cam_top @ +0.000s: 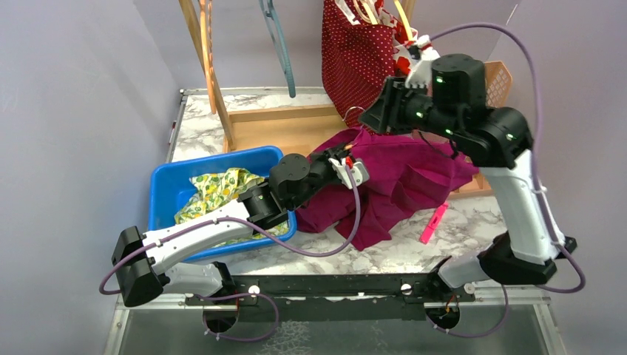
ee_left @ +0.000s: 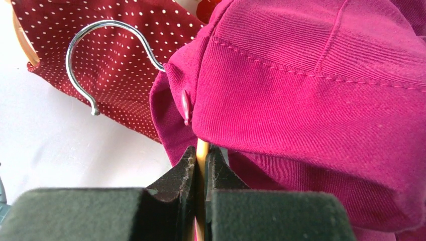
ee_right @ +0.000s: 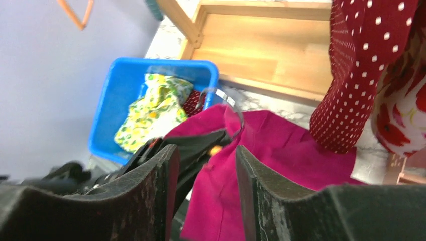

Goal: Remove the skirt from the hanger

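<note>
The magenta skirt [cam_top: 403, 181] hangs in the air over the table, still draped over its hanger. In the left wrist view the skirt [ee_left: 311, 100] covers the hanger's tan wooden bar [ee_left: 202, 146], and the chrome hook [ee_left: 95, 50] sticks out to the left. My left gripper [ee_left: 202, 161] is shut on that bar at the skirt's near left edge [cam_top: 347, 168]. Above the skirt's back edge hangs my right gripper [cam_top: 378, 112]. Its jaws [ee_right: 206, 160] stand open with nothing between them, and below them I see the skirt [ee_right: 286, 150] and the hook [ee_right: 223, 98].
A blue bin [cam_top: 166, 185] holding a yellow-green floral cloth [cam_top: 222, 188] sits left of the skirt. Behind it stands a wooden rack base [cam_top: 285, 129], with a dark red polka-dot garment [cam_top: 355, 52] hanging above. A pink clip [cam_top: 434, 223] lies on the marble near the right arm.
</note>
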{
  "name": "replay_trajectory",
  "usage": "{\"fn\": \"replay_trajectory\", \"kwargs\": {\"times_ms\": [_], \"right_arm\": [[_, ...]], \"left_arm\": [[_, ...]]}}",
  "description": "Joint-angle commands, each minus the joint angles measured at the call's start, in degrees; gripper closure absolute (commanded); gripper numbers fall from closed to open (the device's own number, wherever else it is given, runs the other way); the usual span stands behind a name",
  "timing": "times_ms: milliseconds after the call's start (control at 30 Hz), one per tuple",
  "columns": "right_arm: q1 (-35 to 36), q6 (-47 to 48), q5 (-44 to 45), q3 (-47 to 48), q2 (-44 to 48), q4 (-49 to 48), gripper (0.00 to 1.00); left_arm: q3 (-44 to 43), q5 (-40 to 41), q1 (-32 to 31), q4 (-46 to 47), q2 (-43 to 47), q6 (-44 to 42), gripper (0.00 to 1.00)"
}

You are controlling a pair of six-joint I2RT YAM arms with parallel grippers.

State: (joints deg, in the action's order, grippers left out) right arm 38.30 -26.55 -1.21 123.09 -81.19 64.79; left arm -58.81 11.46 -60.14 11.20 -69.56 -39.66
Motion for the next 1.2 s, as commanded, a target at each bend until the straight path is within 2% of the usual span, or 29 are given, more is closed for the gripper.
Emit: {"fn": "replay_trajectory", "kwargs": {"times_ms": [0,133,267,367,433,500,533,567,600,700,800,833,967,1100,1167], "right_arm": [[0.2,4.7,6.1,-1.5,-3.7,-5.9,0.51],[0.2,7.9,7.5,-6.3,-3.6,-10.5,0.52],[0.2,8.3,10.9,-8.0,-3.9,-10.6,0.56],[0.2,9.7,12.0,-10.7,-2.7,-14.0,0.62],[0.2,11.2,10.9,-15.0,-1.0,-19.9,0.69],[0.1,12.7,8.5,-20.1,1.0,-27.0,0.81],[0.2,13.7,8.0,-23.2,2.2,-32.6,0.94],[0.1,14.4,8.7,-26.0,3.7,-36.0,0.99],[0.2,14.5,10.5,-28.5,5.2,-38.9,0.99],[0.2,15.5,16.4,-35.1,11.0,-45.4,0.99],[0.2,18.3,18.0,-37.4,14.8,-47.1,0.99],[0.2,19.0,18.4,-38.0,15.9,-47.1,0.99],[0.2,22.1,16.6,-41.5,21.2,-47.4,0.99],[0.2,26.1,9.6,-46.9,28.8,-50.4,0.99],[0.2,27.9,5.2,-49.4,31.3,-52.1,0.99]], "left_arm": [[-2.2,-2.0,-0.4,6.7,3.3,1.2,1.0],[-2.6,-2.3,-0.6,5.5,3.5,1.6,1.0],[-3.2,-1.3,-0.8,5.3,3.3,1.3,1.0],[-3.9,-1.5,-0.8,4.9,2.8,1.6,1.0],[-4.7,-2.0,-1.0,4.0,2.4,2.0,1.0],[-5.4,-2.0,-1.4,3.2,2.0,2.7,1.0],[-5.8,-1.8,-1.5,2.5,2.0,3.3,1.0],[-6.4,-1.4,-1.6,1.6,1.8,4.4,1.0],[-7.2,-0.9,-1.7,0.2,1.7,6.0,0.97],[-10.2,1.3,-1.7,-5.4,1.8,13.7,0.57],[-13.8,1.7,-1.7,-13.3,2.5,23.0,0.28],[-15.4,2.8,-1.7,-15.7,2.7,26.9,0.22],[-18.4,8.1,-1.6,-24.7,4.1,44.1,0.17],[-21.5,13.4,-1.6,-33.2,3.6,59.0,0.17],[-22.0,14.7,-1.4,-34.6,3.4,64.1,0.17]]}}
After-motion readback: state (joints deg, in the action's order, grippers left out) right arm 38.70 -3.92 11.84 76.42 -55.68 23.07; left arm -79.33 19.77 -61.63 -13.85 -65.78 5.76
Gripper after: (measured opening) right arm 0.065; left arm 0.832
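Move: The hanger's hook stands about 6 cm ahead of the half-open right hand, 1 cm to its left and some 7 cm below. From the left hand, still pinching the wooden bar, the hook is roughly 4 cm ahead, 3 cm right and 5 cm higher. The magenta skirt's bulk lies about 2 cm back, 5 cm right and 18 cm below the right hand; the dotted skirt hangs about 14 cm ahead of that hand, 2 cm left and a little lower. Forward and down by about 6 cm each, the right hand goes to the hook and closes on it, then carries the hanger rightward and back, rising some 3 cm, its fingers tipping upward about 30 degrees in all. As that pull starts, the left hand opens, lets go of the wooden bar and lifts clear, mostly straight up, then drifts left and rolls about its own axis, staying open. ##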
